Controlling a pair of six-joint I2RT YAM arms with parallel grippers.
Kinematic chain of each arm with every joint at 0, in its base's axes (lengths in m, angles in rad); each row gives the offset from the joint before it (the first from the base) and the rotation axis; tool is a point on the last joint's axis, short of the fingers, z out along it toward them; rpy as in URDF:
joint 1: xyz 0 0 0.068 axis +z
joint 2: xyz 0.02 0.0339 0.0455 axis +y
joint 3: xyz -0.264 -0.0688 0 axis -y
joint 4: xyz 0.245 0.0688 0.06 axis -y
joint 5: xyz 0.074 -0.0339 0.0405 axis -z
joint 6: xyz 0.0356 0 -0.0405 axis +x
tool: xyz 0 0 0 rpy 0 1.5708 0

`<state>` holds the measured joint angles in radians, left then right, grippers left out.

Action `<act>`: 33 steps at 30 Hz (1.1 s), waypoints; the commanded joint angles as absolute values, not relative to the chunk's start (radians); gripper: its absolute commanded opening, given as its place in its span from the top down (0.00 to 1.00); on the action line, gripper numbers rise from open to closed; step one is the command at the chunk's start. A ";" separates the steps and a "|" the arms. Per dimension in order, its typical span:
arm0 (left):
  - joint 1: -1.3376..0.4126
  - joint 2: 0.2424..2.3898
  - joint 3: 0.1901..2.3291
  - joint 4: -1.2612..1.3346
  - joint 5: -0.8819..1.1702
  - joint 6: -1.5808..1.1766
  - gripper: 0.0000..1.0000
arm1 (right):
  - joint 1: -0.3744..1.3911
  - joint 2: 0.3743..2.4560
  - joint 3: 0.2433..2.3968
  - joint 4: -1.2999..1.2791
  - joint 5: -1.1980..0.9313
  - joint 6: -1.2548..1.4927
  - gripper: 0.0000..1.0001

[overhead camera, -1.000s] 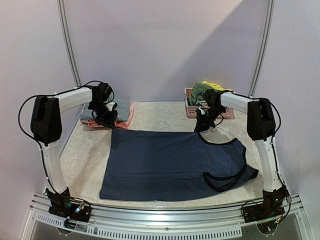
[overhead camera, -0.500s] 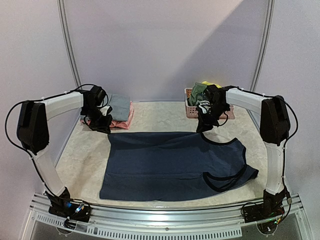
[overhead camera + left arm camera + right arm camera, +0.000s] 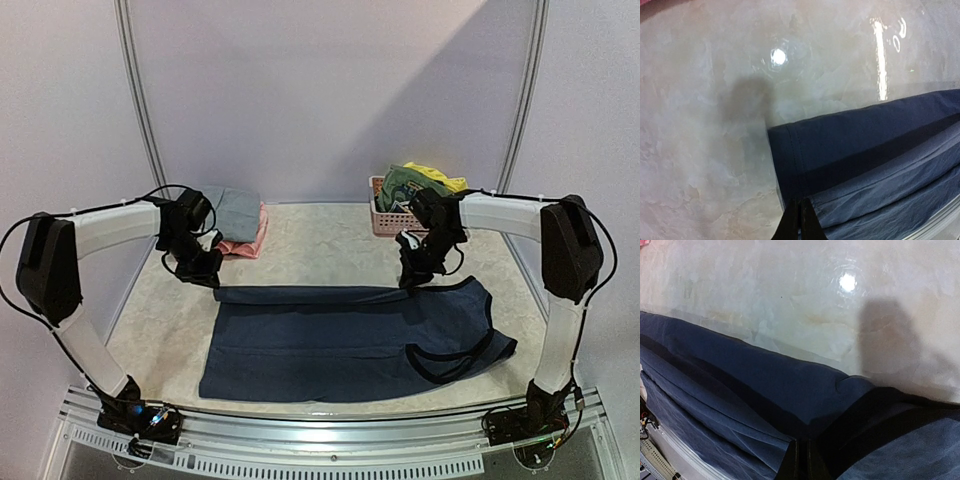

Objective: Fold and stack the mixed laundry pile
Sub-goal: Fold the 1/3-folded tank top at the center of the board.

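Note:
A navy sleeveless top lies spread across the table, its far edge lifted and doubled over toward the near side. My left gripper is shut on the top's far left hem corner, seen up close in the left wrist view. My right gripper is shut on the far right edge by the dark-trimmed armhole, and shows in the right wrist view. The lifted navy cloth hangs over the layer beneath. The rest of the laundry pile, a green tee and a yellow piece, sits in the basket.
A pink slatted basket stands at the back right against the wall. At the back left, a folded grey garment rests on a folded pink one. Pale marbled tabletop shows beyond the navy top.
Both grippers have moved toward the near side, pulling the top's far edge with them. That edge has come off the table and now folds over the garment.

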<state>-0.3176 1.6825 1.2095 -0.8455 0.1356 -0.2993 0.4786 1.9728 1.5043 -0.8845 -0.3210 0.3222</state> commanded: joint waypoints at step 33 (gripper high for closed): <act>-0.393 1.441 0.960 -0.768 0.021 -0.546 0.71 | 0.550 1.680 1.185 -0.820 -0.269 0.461 0.59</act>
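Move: Both hands hold the tank top's lifted far edge, the left at its hem corner, the right at its dark-bound end. The first fold's edge lies about 6 cm back from and 7 cm below the left hand; from the right hand it is some 8 cm back and 6 below. The grey-and-pink pile is 18 cm ahead and 4 left of the left hand. From the right hand, the basket is 18 cm ahead and 7 right, the black-edged loop 11 cm back and 7 right. Drawing the held far edge back over the tank top and sinking with it, both hands travel some 5 to 7 cm towards the base and about 5 cm down, towards the first fold's edge. Near the bottom the fingers open and let the cloth go, then both hands rise 2 to 3 cm; the left turns a little counter-clockwise, and the right drifts slightly right. ##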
